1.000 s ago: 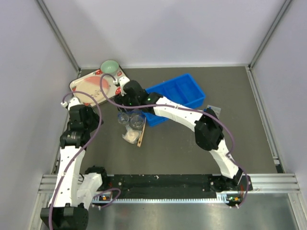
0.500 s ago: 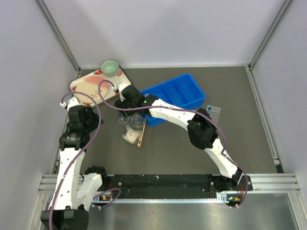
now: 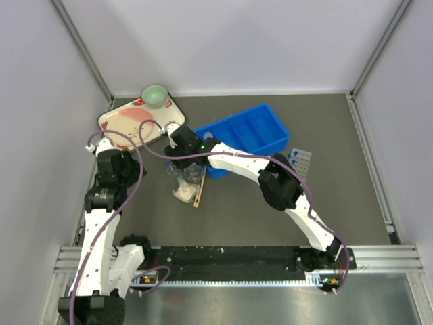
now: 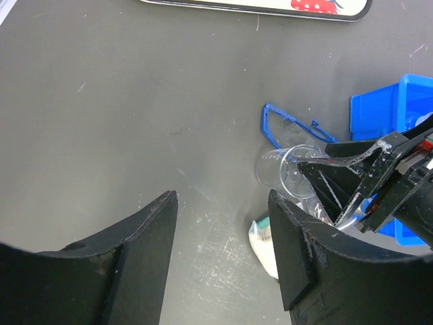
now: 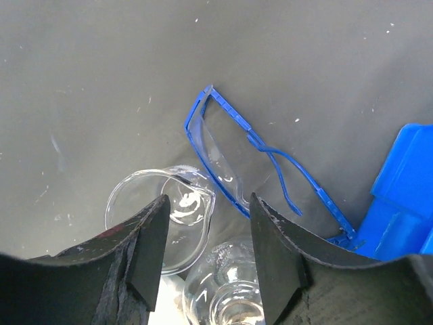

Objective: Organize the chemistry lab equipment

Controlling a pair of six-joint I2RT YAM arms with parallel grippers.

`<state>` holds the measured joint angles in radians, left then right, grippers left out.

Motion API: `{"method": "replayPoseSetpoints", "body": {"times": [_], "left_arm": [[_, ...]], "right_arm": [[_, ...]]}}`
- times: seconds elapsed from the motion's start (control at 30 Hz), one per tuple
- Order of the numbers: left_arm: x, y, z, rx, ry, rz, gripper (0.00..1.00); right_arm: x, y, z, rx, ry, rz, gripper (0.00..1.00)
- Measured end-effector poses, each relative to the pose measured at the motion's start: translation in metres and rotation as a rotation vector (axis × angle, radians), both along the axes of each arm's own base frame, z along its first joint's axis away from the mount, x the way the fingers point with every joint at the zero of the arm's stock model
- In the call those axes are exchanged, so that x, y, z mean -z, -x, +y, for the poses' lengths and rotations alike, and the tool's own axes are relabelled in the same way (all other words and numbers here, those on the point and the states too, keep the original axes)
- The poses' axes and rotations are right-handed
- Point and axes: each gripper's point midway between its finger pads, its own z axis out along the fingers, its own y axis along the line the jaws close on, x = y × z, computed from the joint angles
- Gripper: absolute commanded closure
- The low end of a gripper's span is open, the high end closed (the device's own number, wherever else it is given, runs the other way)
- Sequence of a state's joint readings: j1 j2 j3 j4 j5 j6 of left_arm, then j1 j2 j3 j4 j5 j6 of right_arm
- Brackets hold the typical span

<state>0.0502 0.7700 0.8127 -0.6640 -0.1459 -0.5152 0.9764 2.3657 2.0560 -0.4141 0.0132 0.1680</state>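
Observation:
Two clear glass flasks stand together: a wide-mouthed one [image 5: 159, 211] and a narrow-necked one [image 5: 223, 292]. My right gripper [image 5: 208, 233] hangs just over them, open, with its fingertips on either side of the wide one's spout and the narrow one's neck. From above, the right gripper [image 3: 180, 157] covers the flasks [image 3: 186, 170]. A whitish wad [image 3: 183, 193] and a thin wooden stick [image 3: 198, 194] lie just in front of them. The clear tube rack [image 3: 300, 161] holds blue-capped tubes at the right. My left gripper [image 4: 223, 227] is open over bare mat, left of the wad [image 4: 262, 237].
Blue safety glasses [image 5: 254, 157] lie beside the flasks, next to the blue compartment bin [image 3: 249, 134]. The strawberry-print tray [image 3: 120, 120] and green bowl [image 3: 155, 95] sit at the back left. Grey walls close in on both sides.
My right gripper has come down, over the flasks, and its jaws have narrowed. The left arm has stayed put.

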Motion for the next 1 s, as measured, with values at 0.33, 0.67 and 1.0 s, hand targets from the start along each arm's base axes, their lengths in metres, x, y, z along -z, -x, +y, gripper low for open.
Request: {"method": "replayPoseSetpoints", "body": {"times": [0.33,0.67,1.0], "left_arm": [[0.005,-0.001,0.0,-0.001,0.004,0.002,0.38],[0.005,-0.003,0.0,-0.001,0.003,-0.006,0.38],[0.006,-0.003,-0.001,0.002,0.005,-0.002,0.38]], "right_arm": [[0.001,0.0,0.0,0.0,0.001,0.003,0.64],[0.002,0.002,0.001,0.0,-0.003,0.013,0.73],[0.012,0.005,0.001,-0.01,0.008,0.033,1.0]]}}
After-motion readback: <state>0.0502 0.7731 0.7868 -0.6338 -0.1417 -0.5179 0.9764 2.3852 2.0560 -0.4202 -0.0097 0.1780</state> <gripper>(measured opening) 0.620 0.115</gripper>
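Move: The tipped beaker is just below the right fingers, its middle about 2 cm back, 1 cm left and 3 cm down. The blue goggles lie some 4 cm ahead and 2 cm right of the hand; the second beaker lies 3 cm back and 6 cm right; the blue box's middle is 8 cm ahead and 22 cm right. From the left hand the tipped beaker lies roughly 7 cm ahead, 12 cm right and 14 cm below. The right fingers close nearly shut and pinch the tipped beaker's rim wall, the hand sinking about 1 cm late. ##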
